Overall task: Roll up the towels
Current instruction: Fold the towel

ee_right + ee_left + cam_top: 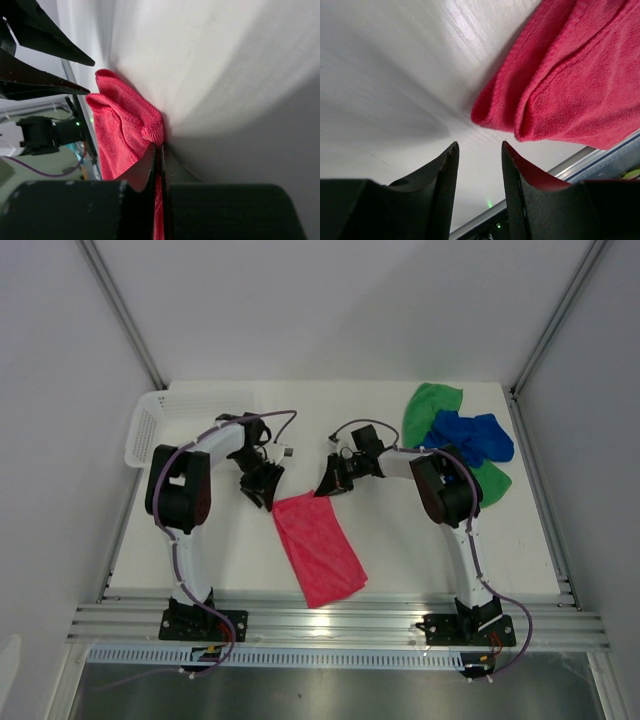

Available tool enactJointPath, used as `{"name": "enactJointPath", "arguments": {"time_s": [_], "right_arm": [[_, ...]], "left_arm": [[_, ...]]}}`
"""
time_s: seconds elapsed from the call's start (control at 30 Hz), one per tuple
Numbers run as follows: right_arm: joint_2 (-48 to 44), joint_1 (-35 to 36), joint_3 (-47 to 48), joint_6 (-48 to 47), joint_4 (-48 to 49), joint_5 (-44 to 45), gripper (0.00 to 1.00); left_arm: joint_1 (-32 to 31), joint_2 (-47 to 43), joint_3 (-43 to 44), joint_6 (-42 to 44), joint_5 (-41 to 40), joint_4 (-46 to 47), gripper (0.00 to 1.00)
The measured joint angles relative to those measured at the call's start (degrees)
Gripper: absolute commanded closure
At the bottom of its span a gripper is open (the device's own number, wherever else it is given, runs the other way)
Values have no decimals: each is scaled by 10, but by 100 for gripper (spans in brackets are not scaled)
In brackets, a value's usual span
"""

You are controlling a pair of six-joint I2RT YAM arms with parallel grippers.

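The pink-red towel (320, 550) lies flat in the middle of the table, its far edge bunched up between the two grippers. My right gripper (159, 146) is shut on the towel's far right corner (150, 131), with pink fabric pinched between its jaws. My left gripper (479, 145) stands open just beside the towel's far left corner (495, 112), with only bare table between its fingers. From above, the left gripper (262, 495) and the right gripper (328, 485) sit low at that far edge. The blue towel (472, 435) lies crumpled on the green towel (430, 405) at the far right.
A white mesh basket (150, 425) stands at the far left edge of the table, behind the left arm. The metal rail (340, 625) runs along the near edge. Grey walls close in the table on both sides.
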Motion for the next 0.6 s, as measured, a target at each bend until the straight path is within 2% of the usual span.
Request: {"name": "enactJointPath", "arguments": {"time_s": [0.17,0.37,0.47,0.5,0.6], "right_arm": [[-41,-39,-92,70,70,3,100],[-91,-92,-159,81,81,39,100],[-112,-94,-182,78,81,57,77],[-118,-94,-189,76,80,59,63],[-139,-96,-192,58,65,63,56]], "left_arm": [[-2,0,47,9,-12,-9,57],[-42,0,143,28,-17,-3,62],[-82,2,155,40,-14,9,62],[-92,4,155,42,-10,11,62],[-124,22,158,47,0,19,63]]}}
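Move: The right hand already has the towel's far right corner pinched between shut fingers, just above the table; the bare spot it is taken to lies some 9 cm to the right and 1 cm farther out. From this hand the towel's near end is about 24 cm back and 4 cm to the right. The towel's far left corner sits about 3 cm to the right, 1 cm ahead and 2 cm below the open left hand. Rightwards and low over the table, the right hand drags the pinched far right corner about 9 cm, turning clockwise some 15 degrees, then opens its fingers around the cloth and starts to rise. The left hand, still half open, goes up and forward about 6 cm, then swings right nearly 10 cm, sinking slightly, to end above the far left corner. ##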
